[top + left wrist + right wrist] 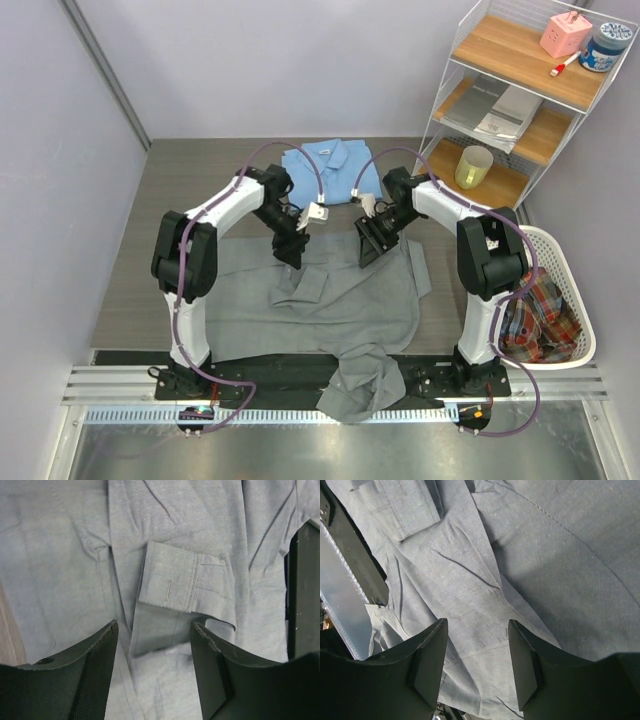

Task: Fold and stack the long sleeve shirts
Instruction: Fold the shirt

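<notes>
The grey long sleeve shirt point(330, 305) lies spread over the middle of the table. One sleeve is folded across it and a part hangs over the near edge point(360, 390). The light blue long sleeve shirt point(325, 165) lies folded at the back. My left gripper point(291, 250) hovers over the grey shirt's upper left. Its jaws are open with nothing between them point(152, 626), just short of the buttoned cuff point(185, 582). My right gripper point(372, 240) hangs over the shirt's upper right, open and empty point(477, 624), with grey cloth point(470, 580) below it.
A wire shelf point(520, 100) stands at the back right with a yellow cup point(474, 167), papers, a pink block and a blue-lidded jar. A white basket point(560, 300) holding plaid cloth sits at the right edge. A metal rail point(320, 385) runs along the near edge.
</notes>
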Robot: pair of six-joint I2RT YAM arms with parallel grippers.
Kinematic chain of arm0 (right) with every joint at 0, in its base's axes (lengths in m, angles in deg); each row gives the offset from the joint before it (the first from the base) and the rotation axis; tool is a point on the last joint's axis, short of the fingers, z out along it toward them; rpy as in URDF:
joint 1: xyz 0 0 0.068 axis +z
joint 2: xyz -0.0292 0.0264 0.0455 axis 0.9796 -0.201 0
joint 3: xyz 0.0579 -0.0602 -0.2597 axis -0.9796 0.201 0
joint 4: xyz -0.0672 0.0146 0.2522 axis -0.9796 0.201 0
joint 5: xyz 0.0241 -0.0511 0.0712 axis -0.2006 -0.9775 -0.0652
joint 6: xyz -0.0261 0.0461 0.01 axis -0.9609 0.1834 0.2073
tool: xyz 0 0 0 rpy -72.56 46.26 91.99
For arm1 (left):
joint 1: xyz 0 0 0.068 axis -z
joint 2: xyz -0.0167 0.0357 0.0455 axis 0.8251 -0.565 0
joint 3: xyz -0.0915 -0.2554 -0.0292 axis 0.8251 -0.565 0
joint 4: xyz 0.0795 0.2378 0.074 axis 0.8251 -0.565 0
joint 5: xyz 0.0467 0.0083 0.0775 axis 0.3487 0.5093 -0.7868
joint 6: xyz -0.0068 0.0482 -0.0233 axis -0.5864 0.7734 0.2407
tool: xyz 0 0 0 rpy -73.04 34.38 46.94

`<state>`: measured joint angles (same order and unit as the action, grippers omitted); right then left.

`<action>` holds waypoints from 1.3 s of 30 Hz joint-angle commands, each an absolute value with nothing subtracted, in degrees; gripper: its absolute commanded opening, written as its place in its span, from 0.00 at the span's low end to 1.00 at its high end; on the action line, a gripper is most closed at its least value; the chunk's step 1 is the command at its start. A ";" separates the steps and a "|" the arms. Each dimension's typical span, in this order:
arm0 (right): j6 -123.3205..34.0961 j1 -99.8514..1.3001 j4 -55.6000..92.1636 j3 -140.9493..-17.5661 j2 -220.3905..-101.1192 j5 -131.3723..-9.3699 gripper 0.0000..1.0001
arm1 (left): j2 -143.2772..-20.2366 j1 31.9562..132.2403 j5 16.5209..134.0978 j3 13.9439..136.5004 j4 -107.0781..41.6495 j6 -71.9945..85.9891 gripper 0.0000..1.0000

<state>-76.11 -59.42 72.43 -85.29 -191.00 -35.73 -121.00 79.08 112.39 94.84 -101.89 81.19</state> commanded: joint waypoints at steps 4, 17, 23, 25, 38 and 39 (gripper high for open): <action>-75.95 -61.09 71.39 -84.13 -187.52 -37.93 0.56 | -122.72 81.70 106.87 91.04 -98.28 85.29 0.57; -76.12 -61.88 71.21 -83.96 -187.87 -38.99 0.56 | -123.95 82.76 101.85 90.16 -97.39 84.49 0.48; -76.39 -62.05 71.21 -84.22 -188.48 -39.25 0.56 | -121.49 83.46 103.35 90.41 -100.82 85.11 0.26; -76.30 -62.14 71.21 -84.31 -188.57 -39.43 0.56 | -120.18 83.46 103.43 90.68 -101.78 84.32 0.14; -76.56 -62.14 70.42 -87.29 -189.45 -42.76 0.56 | -104.71 76.53 102.38 84.10 -103.98 71.14 0.05; -76.65 -62.14 70.42 -87.30 -189.88 -43.20 0.56 | -104.18 75.91 102.38 83.48 -103.99 70.96 0.09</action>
<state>-76.31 -62.02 71.49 -84.88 -190.91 -40.98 -107.25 79.35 101.64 85.53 -101.93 74.78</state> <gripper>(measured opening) 0.562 0.040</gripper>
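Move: The doubled-over end of the sleeve, which my left hand is about to grip, lies about 6 cm below it, some 2 cm back and 1 cm to its left. The cuff is roughly 3 cm back and 4 cm to the right of my left hand. The folded blue shirt lies about 27 cm ahead of that hand and 8 cm to its right. From my right hand the doubled-over sleeve is about 17 cm to the left and 2 cm back, a little lower. My left hand sinks about 6 cm onto the doubled-over sleeve, rolling some 10 degrees as it goes, then shuts its half-open fingers and pinches the cloth. It then lifts the sleeve about 8 cm, drawing it left and slightly back. Meanwhile my right hand, still open, eases a couple of centimetres to the right, away from the sleeve, and sinks slightly. ##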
